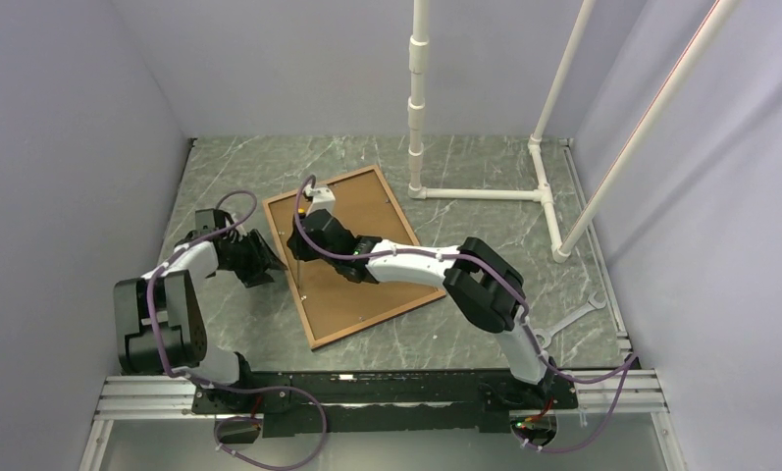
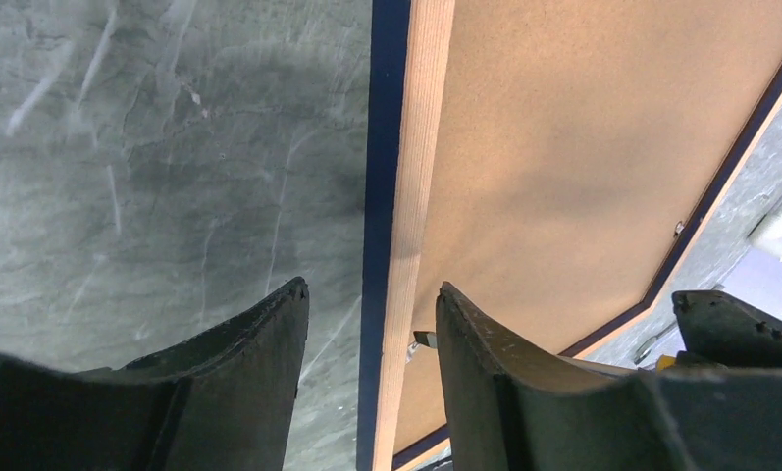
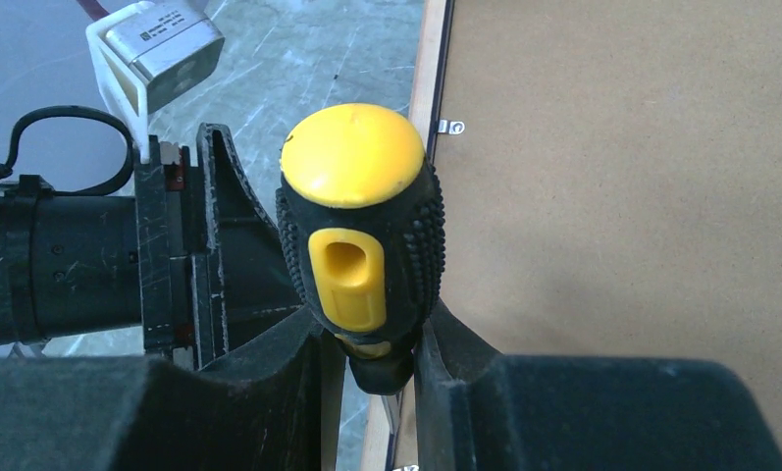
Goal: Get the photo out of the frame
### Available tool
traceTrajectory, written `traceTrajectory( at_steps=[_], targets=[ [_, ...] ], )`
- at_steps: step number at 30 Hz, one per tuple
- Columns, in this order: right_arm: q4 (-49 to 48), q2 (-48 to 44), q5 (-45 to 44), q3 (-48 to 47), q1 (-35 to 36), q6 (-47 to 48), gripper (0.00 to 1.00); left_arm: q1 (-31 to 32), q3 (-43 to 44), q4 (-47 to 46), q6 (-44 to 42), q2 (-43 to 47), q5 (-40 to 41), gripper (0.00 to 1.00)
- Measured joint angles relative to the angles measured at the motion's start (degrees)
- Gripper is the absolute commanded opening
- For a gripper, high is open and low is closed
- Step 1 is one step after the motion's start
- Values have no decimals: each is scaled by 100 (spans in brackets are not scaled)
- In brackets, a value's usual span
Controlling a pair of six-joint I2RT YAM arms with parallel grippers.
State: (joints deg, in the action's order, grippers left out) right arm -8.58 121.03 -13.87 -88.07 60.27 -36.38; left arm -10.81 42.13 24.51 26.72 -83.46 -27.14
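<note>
The frame [image 1: 318, 183] lies face down on the marble table, and the photo shows only its brown hardboard back [image 1: 367, 211]. My left gripper [image 1: 272, 262] is at the frame's left edge. In the left wrist view its jaws [image 2: 372, 289] stand apart astride the navy side [image 2: 385, 147] and pale wooden rim, one finger over the table, the other over the backing [image 2: 583, 147]. My right gripper [image 1: 310, 234] reaches over the same edge, shut on a yellow-and-black screwdriver [image 3: 357, 196]. The photo's printed side is hidden.
Small metal retaining clips [image 3: 451, 127] sit along the rim on the backing. A white pipe stand [image 1: 485, 193] rises at the back right. A wrench [image 1: 573, 319] lies at the right of the table. Grey walls close in on both sides.
</note>
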Motion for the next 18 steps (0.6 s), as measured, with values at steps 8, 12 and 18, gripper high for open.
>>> traceTrajectory(
  at_steps=[8, 12, 18],
  targets=[
    [55, 92, -116, -157, 52, 92, 0, 120, 2, -109, -131, -197, -33, 38],
    [120, 133, -111, -210, 79, 133, 0, 249, 13, -109, -160, -208, 33, 37],
    [212, 164, -107, -210, 129, 153, 0, 299, 85, -55, -157, -313, 245, 25]
  ],
)
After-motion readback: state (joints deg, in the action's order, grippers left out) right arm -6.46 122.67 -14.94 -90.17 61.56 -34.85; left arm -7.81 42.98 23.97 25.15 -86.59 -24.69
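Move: My left fingers already straddle the frame's left rail, whose middle lies roughly 2 cm to their right and 2 cm below, level with them. From that hand the near clip on this rail is about 4 cm back and 6 cm right, the far clip some 13 cm ahead and 1 cm right. My right hand holds the screwdriver; from it the near clip is about 6 cm back, straight in line sideways and 10 cm below. I sink my left hand a little over 1 cm onto the frame's left rail, edging it slightly right while its fingers close from about half open to under a third, one outside the blue edge, the other at the rail's wooden back. My right hand keeps its grip on the screwdriver, first drifting slightly left, then lowering it about 1 cm and easing back towards the near clip. ##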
